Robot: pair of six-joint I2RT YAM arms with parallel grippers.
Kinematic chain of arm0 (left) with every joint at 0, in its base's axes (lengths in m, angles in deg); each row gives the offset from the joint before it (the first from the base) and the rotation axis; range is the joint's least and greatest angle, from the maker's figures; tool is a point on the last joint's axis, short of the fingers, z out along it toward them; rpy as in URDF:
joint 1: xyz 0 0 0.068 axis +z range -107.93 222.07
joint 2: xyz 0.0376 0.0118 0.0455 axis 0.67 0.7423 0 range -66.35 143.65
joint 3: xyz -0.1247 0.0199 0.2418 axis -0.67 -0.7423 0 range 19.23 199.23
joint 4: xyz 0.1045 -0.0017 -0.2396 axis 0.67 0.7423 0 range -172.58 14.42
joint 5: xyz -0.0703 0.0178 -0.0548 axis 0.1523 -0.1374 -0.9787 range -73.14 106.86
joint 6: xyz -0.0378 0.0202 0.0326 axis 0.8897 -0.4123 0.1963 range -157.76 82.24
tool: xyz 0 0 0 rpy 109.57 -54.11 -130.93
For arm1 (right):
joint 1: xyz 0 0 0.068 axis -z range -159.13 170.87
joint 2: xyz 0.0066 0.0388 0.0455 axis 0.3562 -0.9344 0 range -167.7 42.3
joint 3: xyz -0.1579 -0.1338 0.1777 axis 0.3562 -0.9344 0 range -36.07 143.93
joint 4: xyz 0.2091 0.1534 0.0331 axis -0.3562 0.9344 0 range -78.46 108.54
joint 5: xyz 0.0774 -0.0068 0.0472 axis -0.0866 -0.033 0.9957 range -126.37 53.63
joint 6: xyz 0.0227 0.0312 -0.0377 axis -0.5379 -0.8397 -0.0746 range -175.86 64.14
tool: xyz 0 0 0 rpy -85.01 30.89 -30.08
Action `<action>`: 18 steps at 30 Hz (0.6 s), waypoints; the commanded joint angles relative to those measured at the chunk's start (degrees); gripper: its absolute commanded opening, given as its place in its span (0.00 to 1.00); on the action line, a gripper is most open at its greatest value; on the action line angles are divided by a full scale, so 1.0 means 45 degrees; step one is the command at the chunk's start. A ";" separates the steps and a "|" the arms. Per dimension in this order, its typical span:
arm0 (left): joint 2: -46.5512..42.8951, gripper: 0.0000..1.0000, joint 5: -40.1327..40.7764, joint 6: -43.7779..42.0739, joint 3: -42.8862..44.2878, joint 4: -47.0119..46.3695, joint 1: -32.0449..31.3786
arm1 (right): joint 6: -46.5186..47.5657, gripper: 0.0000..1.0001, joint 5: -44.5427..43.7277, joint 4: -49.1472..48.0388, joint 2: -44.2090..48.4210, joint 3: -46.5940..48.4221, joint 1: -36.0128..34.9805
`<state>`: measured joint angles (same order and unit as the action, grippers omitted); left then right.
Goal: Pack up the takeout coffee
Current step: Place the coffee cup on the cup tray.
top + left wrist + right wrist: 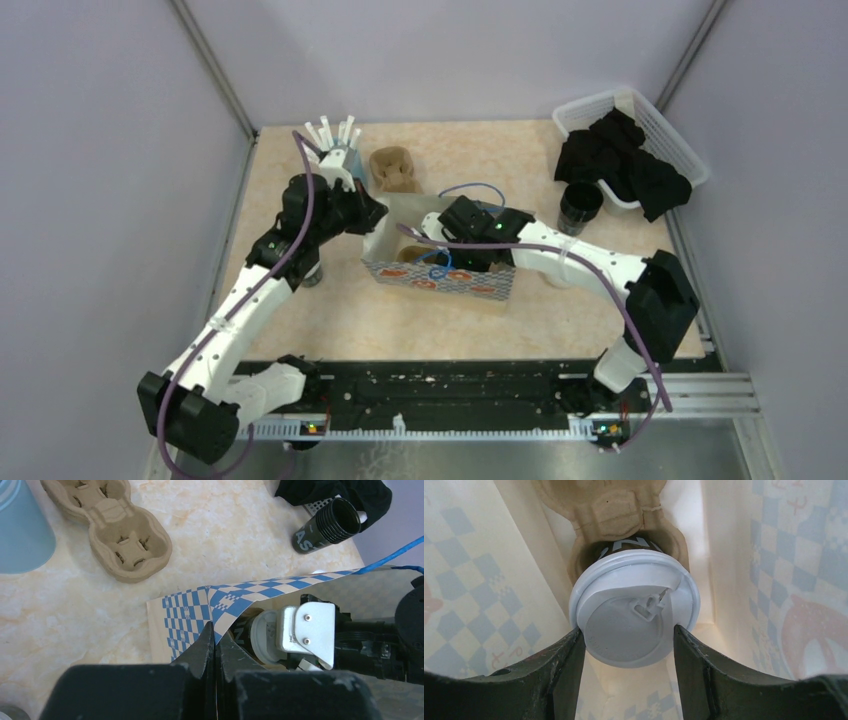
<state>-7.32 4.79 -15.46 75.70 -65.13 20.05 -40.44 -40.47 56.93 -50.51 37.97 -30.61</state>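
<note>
A takeout coffee (pixel 634 615), black with a white sip lid, sits in a pocket of a brown pulp carrier (pixel 614 510) inside the blue-checked paper bag (pixel 440 280). My right gripper (pixel 629 640) reaches into the bag, and its fingers press the lid's rim from both sides. In the left wrist view the same coffee (pixel 260 635) shows under the bag's raised edge (pixel 200 610). My left gripper (pixel 215 642) is shut on that edge and holds the bag's mouth up. A lidless black cup (pixel 580 207) stands at the right.
A second pulp carrier (pixel 393 170) lies at the back beside a light-blue cup of white straws (pixel 340 150). A white basket (pixel 640 120) holding black cloth sits at the back right corner. Walls close in the table on both sides.
</note>
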 commanded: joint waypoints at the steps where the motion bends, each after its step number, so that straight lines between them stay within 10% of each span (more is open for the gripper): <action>1: 0.0478 0.00 0.0317 -0.0326 0.1005 -0.0538 0.0026 | 0.0099 0.59 0.1540 -0.0174 -0.1422 -0.1067 0.0115; 10: 0.1048 0.00 0.0921 -0.0461 0.1602 0.0044 0.0012 | 0.0103 0.59 0.1665 -0.0048 -0.1363 -0.1264 0.0118; 18: 0.0842 0.02 0.1010 -0.0118 0.1341 0.0048 0.0029 | -0.0434 0.87 0.0980 0.0978 -0.0931 0.1122 0.0020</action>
<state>-2.45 8.26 -16.48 80.29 -61.96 20.07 -40.48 -38.04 57.04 -52.52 41.00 -30.22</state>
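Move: The right hand grips the lidded coffee cup inside the bag. The cup tray's well for it lies nearly straight below, about 6 cm down and 1 cm left and ahead; the tray's empty well is some 10 cm left, 2 cm ahead and 7 cm down. The bag's near wall is about 7 cm back, level sideways. From the left hand, shut on the bag's rim, the cup lies roughly 12 cm right, 5 cm back and 18 cm down. Still gripping the lidded cup, the right hand eases left and slightly down towards the tray well, then spreads its fingers to let go of the lid, lifting about 1 cm and going on left, some 1.5 cm left in all. The left hand keeps its pinch on the bag's rim and carries it about 2 cm forward. ##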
